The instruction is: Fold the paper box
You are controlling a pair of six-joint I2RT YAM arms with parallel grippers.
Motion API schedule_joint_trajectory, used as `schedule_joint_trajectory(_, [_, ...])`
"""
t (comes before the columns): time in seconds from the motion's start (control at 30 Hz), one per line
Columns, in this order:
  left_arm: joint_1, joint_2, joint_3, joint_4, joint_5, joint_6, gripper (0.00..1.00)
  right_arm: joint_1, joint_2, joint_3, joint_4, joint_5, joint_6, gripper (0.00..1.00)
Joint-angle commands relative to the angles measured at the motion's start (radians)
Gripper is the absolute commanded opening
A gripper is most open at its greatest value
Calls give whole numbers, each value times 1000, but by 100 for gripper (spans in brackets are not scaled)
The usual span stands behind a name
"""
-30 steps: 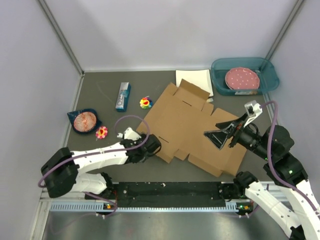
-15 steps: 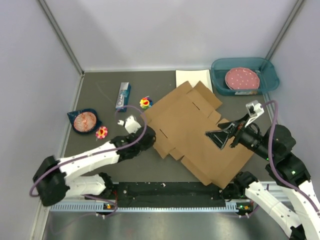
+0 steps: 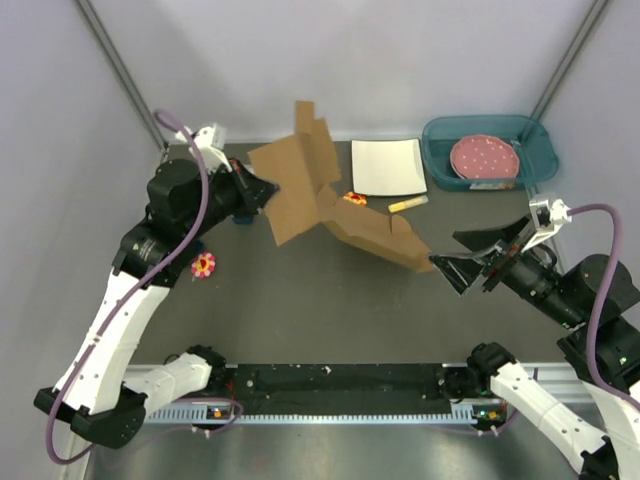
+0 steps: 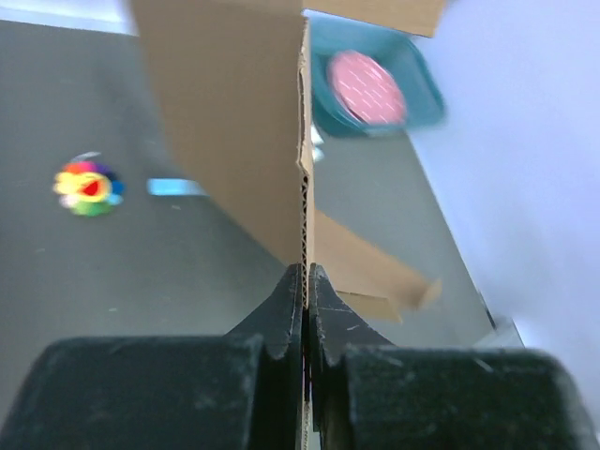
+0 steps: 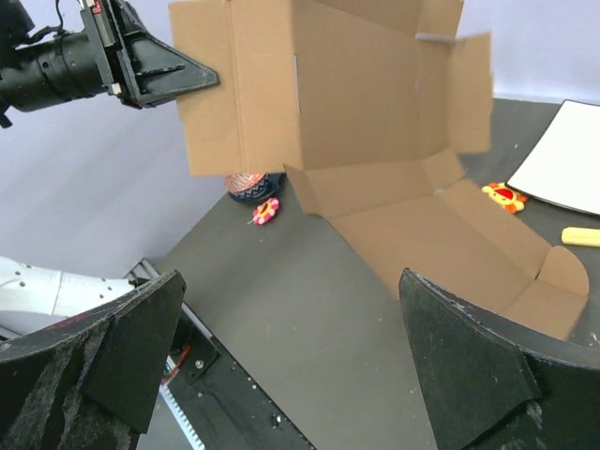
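Note:
The paper box (image 3: 310,190), a flat-cut brown cardboard sheet with flaps, hangs tilted above the table's back middle. Its right end (image 3: 385,235) rests on the table. My left gripper (image 3: 262,190) is raised at the back left and is shut on the sheet's left edge. In the left wrist view the corrugated edge (image 4: 304,169) runs straight into the closed left gripper (image 4: 306,272). My right gripper (image 3: 445,250) stands open just right of the sheet's low end, touching nothing. In the right wrist view the open right gripper (image 5: 289,276) frames bare table below the paper box (image 5: 356,94).
A white square plate (image 3: 388,166) lies at the back, beside a teal bin (image 3: 535,160) holding a pink dotted plate (image 3: 484,157). A yellow stick (image 3: 407,204) and a flower toy (image 3: 352,198) lie by the cardboard. Another flower toy (image 3: 203,265) sits at the left.
The left gripper has shut on the cardboard's left edge and swung it up and back to the left, partly off the table. The right gripper has drawn back to the right, still open.

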Motion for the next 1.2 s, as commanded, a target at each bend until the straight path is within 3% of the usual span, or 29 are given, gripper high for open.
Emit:
schedule_joint_trajectory(0.0, [4, 63, 117, -32, 473, 113, 0, -7, -8, 33, 9, -17, 3, 99])
schedule_joint_trajectory(0.17, [4, 69, 193, 26, 737, 64, 0, -7, -42, 66, -1, -31, 0, 99])
schedule_joint_trajectory(0.43, [30, 58, 343, 29, 833, 114, 0, -8, -67, 60, -18, -55, 9, 99])
schedule_joint_trajectory(0.53, [71, 83, 297, 27, 846, 116, 0, -7, -87, 43, -22, -49, 9, 99])
schedule_joint_trajectory(0.67, [119, 123, 69, 127, 885, 99, 0, -7, -114, 15, -31, -46, 9, 99])
schedule_joint_trajectory(0.87, [243, 343, -63, 164, 975, 128, 0, -7, -146, -40, -57, -38, -2, 99])
schedule_joint_trajectory(1.0, [283, 582, 37, 89, 955, 192, 0, -7, -153, -88, -65, -22, -14, 99])
schedule_joint_trajectory(1.17, [297, 750, 195, 43, 946, 249, 0, -7, -148, -147, -67, 12, -22, 99])
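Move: From the left hand, which holds the sheet high and shut by its edge, the bare middle of the table lies about 22 cm to the right, level fore and aft, some 37 cm below. Down there too are the yellow-red toy, 17 cm ahead and 17 cm right, the yellow stick, 16 cm ahead and 30 cm right, and the pink flower, 18 cm left and level. From the right hand that bare middle is about 10 cm ahead, 12 cm left and 38 cm down. Keep the left fingers pinched on the cardboard and swing it round: draw back about 11 cm while rising and easing right, turning the wrist some 40 degrees clockwise, then reverse, sweeping forward and steeply down nearly 30 cm with the fingers tipping downward. Draw the open, empty right hand slightly back and up, then sink it a few centimetres. ##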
